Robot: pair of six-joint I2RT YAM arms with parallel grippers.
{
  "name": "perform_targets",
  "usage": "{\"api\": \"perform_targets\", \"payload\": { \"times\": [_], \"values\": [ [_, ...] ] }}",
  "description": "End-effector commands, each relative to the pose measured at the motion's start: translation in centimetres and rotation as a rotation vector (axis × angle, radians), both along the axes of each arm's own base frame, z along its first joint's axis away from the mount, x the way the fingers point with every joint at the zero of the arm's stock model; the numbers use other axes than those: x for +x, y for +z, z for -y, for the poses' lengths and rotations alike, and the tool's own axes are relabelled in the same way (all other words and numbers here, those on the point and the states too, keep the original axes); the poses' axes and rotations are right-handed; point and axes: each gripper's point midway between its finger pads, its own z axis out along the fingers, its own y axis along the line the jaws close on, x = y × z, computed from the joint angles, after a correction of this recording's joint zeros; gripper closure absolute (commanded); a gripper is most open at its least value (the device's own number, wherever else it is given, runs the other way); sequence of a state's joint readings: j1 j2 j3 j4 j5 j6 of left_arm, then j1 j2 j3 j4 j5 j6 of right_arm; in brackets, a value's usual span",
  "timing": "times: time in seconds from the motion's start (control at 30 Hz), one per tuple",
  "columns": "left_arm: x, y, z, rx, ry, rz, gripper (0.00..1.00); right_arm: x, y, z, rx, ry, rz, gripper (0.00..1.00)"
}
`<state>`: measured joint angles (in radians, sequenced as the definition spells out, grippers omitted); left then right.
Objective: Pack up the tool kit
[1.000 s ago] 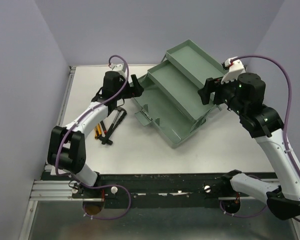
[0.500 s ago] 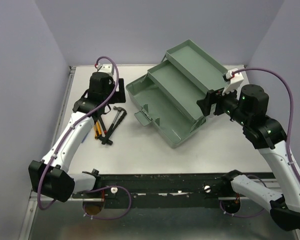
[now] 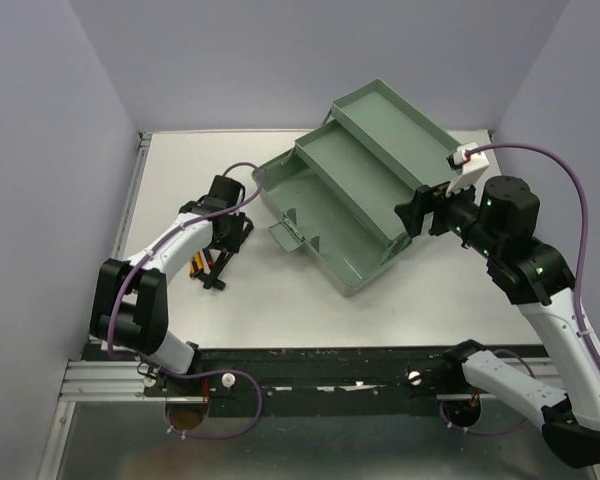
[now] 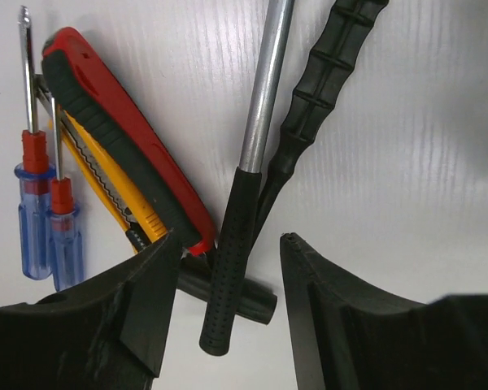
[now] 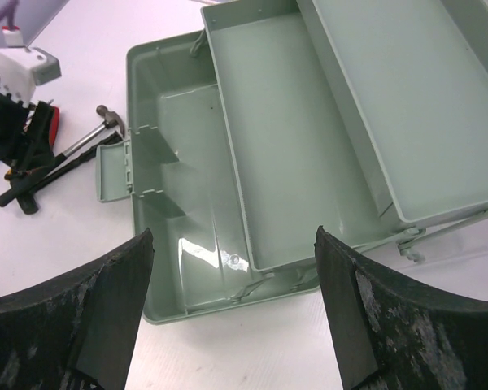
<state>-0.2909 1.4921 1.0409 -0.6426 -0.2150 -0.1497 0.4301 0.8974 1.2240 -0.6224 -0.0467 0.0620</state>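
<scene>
The tool kit (image 3: 350, 200), a sage-green box, stands open on the white table with its trays spread; the right wrist view looks into its empty bottom (image 5: 187, 162). My left gripper (image 3: 225, 235) is down on the pile of hand tools (image 3: 208, 268) left of the box. Its jaws straddle the hammer's black grip (image 4: 232, 244), with a gap on each side. My left gripper (image 4: 226, 241) is open. My right gripper (image 3: 412, 212) hovers open above the box's right end, and it (image 5: 234, 231) holds nothing.
In the pile lie a red-and-black utility knife (image 4: 122, 130), a yellow tool (image 4: 106, 191), two blue-handled screwdrivers (image 4: 32, 211) and a ribbed black handle (image 4: 317, 89) crossing under the hammer. The box's latch flap (image 3: 285, 232) juts toward the pile. Walls stand close at left and back.
My left arm swung away from the box's left end and came down onto the tool pile, and its jaws have narrowed around the hammer grip. The right arm barely moved.
</scene>
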Motion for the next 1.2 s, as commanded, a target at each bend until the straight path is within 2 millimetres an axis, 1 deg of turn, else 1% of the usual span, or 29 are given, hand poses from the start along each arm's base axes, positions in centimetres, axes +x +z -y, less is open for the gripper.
{"api": "perform_targets", "payload": {
  "times": [0.0, 0.27, 0.4, 0.5, 0.7, 0.77, 0.87, 0.9, 1.0, 1.07, 1.1, 1.17],
  "values": [
    [0.2, -1.7, 0.1, 0.005, -0.015, -0.048, 0.40, -0.2, 0.4, 0.3, 0.000, -0.005, 0.036, 0.12],
    [0.9, -3.3, 0.2, 0.021, -0.010, -0.096, 0.48, -0.2, 0.5, 0.4, -0.003, -0.007, 0.042, 0.12],
    [0.6, -4.4, 0.1, 0.022, -0.005, -0.145, 0.49, -0.2, 0.4, 0.6, -0.011, -0.016, 0.043, 0.12],
    [0.7, -4.6, -0.3, 0.015, 0.011, -0.148, 0.56, -0.3, 0.6, 0.9, -0.011, -0.026, 0.051, 0.12],
    [0.6, -5.3, -0.2, -0.032, 0.025, -0.175, 0.56, -0.2, 0.5, 1.0, -0.019, -0.032, 0.055, 0.12],
    [0.5, -5.3, -0.1, -0.041, 0.026, -0.178, 0.60, -0.2, 0.4, 1.0, -0.024, -0.031, 0.050, 0.12],
    [0.6, -5.2, 0.1, -0.054, 0.024, -0.174, 0.70, -0.1, 0.1, 1.0, -0.029, -0.031, 0.044, 0.12],
    [0.7, -5.1, 0.3, -0.064, 0.020, -0.171, 0.72, 0.1, 0.0, 1.5, -0.039, -0.057, 0.045, 0.12],
    [0.7, -4.9, 0.7, -0.089, 0.017, -0.166, 0.84, 0.3, 0.0, 1.6, -0.042, -0.066, 0.045, 0.12],
    [0.7, -4.6, 0.8, -0.097, 0.017, -0.158, 0.88, 0.3, 0.0, 1.7, -0.047, -0.071, 0.044, 0.12],
    [0.6, -4.5, 0.8, -0.104, 0.020, -0.153, 0.92, 0.3, -0.2, 1.7, -0.051, -0.074, 0.039, 0.12],
    [0.8, -3.7, 0.8, -0.122, 0.031, -0.124, 1.00, 0.4, -0.2, 1.7, -0.054, -0.073, 0.036, 0.12]
  ]
}}
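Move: The hammer lies right under the left hand: its middle is about 2 cm ahead, 1 cm to the right and 6 cm below, with the grip towards the robot and the head far out to the right. The black mallet crosses beneath it, its middle about 1 cm ahead and 2 cm right; the red knife is some 6 cm left and 2 cm ahead, the screwdrivers roughly 13 cm left and 1 cm back. From the right hand the hammer is about 40 cm left, 7 cm ahead and 31 cm lower. The left hand sinks almost straight down by about 5 cm onto the hammer, its fingers tipping some 10 degrees to point more steeply at the table, while the half-open gripper narrows around the handle. Once the hand is down, it stays at that height and the fingers shut the rest of the way, pinching the black grip from both sides just behind where the metal shaft begins, beside the mallet's handle, with the gripper's effort rising as they close. ##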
